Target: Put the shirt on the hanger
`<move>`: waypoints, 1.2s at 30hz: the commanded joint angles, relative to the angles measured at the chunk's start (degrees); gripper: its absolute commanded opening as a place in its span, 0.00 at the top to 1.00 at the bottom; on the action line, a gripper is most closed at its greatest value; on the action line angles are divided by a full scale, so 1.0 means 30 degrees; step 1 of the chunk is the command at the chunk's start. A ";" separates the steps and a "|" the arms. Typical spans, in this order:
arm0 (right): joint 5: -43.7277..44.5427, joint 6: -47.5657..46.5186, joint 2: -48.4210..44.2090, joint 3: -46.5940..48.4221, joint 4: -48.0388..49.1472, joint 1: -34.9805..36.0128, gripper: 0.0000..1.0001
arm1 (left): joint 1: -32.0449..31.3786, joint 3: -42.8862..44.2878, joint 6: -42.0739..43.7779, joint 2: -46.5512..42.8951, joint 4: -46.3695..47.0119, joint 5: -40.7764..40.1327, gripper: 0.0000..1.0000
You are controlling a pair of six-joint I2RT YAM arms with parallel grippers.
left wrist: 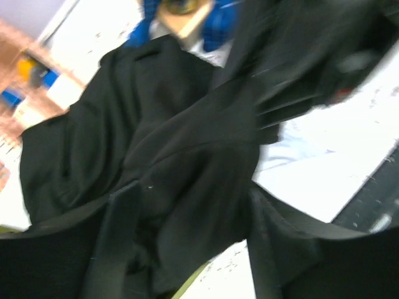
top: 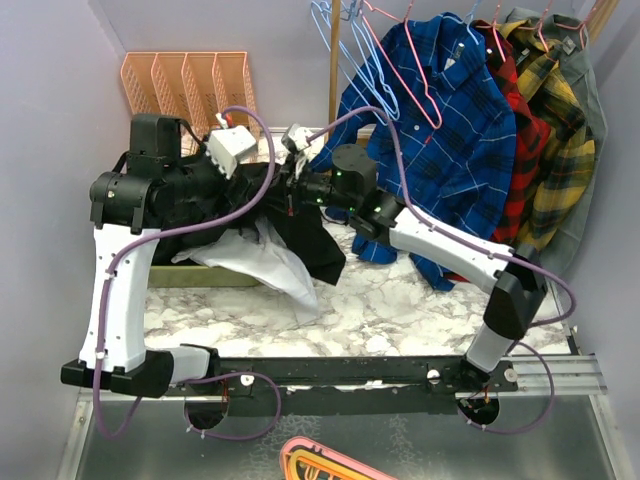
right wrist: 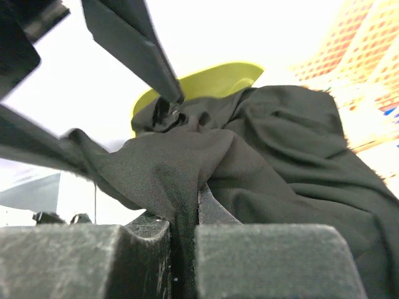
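Observation:
The black shirt (top: 305,240) hangs bunched between my two grippers above the table, and it fills the left wrist view (left wrist: 168,156). My right gripper (right wrist: 184,218) is shut on a fold of the shirt (right wrist: 187,162); in the top view it sits mid-table (top: 296,185). My left gripper (top: 236,192) is right beside it. Its fingers (left wrist: 118,237) are spread wide with shirt fabric running between them, so it is open. The pink hanger (top: 410,70) hangs on the rack at the back, over a blue plaid shirt.
A white garment (top: 265,262) lies under the black shirt over the edge of a lime bin (right wrist: 206,81). Plaid shirts (top: 450,140) and light blue hangers (top: 345,50) hang at the back right. Orange baskets (top: 190,80) stand at the back left.

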 commanded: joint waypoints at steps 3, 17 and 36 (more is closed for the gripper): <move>0.2539 -0.1283 -0.3594 0.1259 0.0279 -0.1523 0.99 | 0.3014 0.0001 -0.2889 -0.0643 0.3746 -0.2733 0.27; 0.3599 -0.2892 -0.2145 0.9415 -0.1705 -0.3409 0.99 | 0.4007 0.1273 -0.0455 -0.1246 0.1546 0.5186 0.22; 0.8765 -0.1816 -1.1462 -0.5823 -0.0872 -0.3597 0.99 | 0.4014 -0.4737 0.1554 -0.1747 0.2233 0.4415 0.19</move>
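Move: My right hand already grips the black shirt. The clear marble tabletop lies about 20 cm to its right, 10 cm back and 30 cm below; the green bin is some 22 cm to its left, 2 cm farther out and 24 cm down. The white shirt sits roughly 9 cm back, 4 cm left and 23 cm below that hand. From my left hand the black shirt's bulk is about 5 cm right, level ahead and 12 cm lower. Keeping my right fingers shut on the black shirt, I whip it about 26 cm up, forward and right, away from the bin, then drop back some 14 cm while still travelling right, the wrist swinging about 30 degrees clockwise. My left hand, already opening, spreads wider, darts forward-left beside the pull, lifts, then eases back and sinks to near its starting height. ##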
